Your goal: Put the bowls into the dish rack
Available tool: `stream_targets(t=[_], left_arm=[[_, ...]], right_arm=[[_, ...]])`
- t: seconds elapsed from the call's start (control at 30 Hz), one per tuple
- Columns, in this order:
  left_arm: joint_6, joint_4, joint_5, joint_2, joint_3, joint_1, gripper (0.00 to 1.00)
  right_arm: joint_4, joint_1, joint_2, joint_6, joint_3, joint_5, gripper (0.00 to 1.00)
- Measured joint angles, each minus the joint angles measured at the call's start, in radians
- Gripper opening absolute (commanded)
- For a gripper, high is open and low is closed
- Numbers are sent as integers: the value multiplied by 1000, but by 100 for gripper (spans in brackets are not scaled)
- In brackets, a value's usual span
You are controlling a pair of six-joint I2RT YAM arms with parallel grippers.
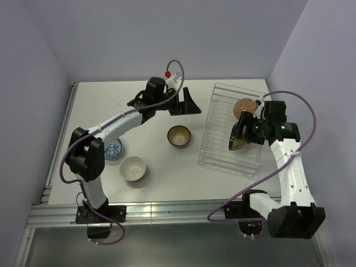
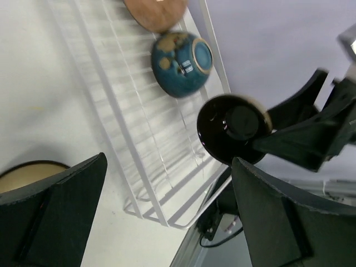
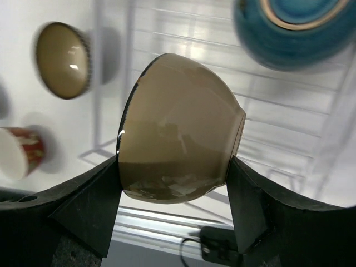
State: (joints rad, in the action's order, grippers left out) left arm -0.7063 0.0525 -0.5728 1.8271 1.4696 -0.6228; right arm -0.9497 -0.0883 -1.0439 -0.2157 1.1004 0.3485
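Note:
The white wire dish rack lies at the right of the table. In it are a brown bowl and a dark blue bowl. My right gripper hangs over the rack, shut on a bowl tipped on its side. That bowl looks black inside and glossy tan in the right wrist view. My left gripper is open and empty at the back middle of the table, left of the rack. On the table stand a tan-inside bowl, a cream-white bowl and a blue-patterned bowl, the last partly hidden by the left arm.
The left arm reaches across the left half of the table. Walls close off the back and both sides. A metal rail runs along the near edge.

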Motion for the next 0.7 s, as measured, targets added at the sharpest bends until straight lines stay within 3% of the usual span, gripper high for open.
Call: stream_targets(t=[0.37, 0.7], left_arm=[[76, 205, 115, -52, 66, 193, 99], [112, 282, 191, -93, 68, 230, 100]], right_arm=[[-53, 121, -76, 96, 4, -303, 0], [-53, 261, -170, 158, -5, -529, 0]])
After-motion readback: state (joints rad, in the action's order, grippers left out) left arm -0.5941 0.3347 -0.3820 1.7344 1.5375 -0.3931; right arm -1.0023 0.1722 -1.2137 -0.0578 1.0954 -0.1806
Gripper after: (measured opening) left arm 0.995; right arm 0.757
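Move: The right hand holds the dark bowl above the rack. The free slot at the rack's near end lies about 5 cm to its right and 13 cm below; the teal bowl sits some 12 cm ahead and 7 cm right, with the peach bowl 15 cm beyond the teal one. The empty left hand has the brown bowl about 18 cm beneath it, 3 cm to its left and 2 cm back. Lower the right gripper about 5 cm towards the free near end of the rack while easing it roughly 3 cm right, swinging the fingers some 30 degrees from a leftward lean to nearly upright sideways; keep the dark bowl pinched. Meanwhile sweep the open left gripper left and forward, away from the rack and brown bowl, turning it counter-clockwise. ##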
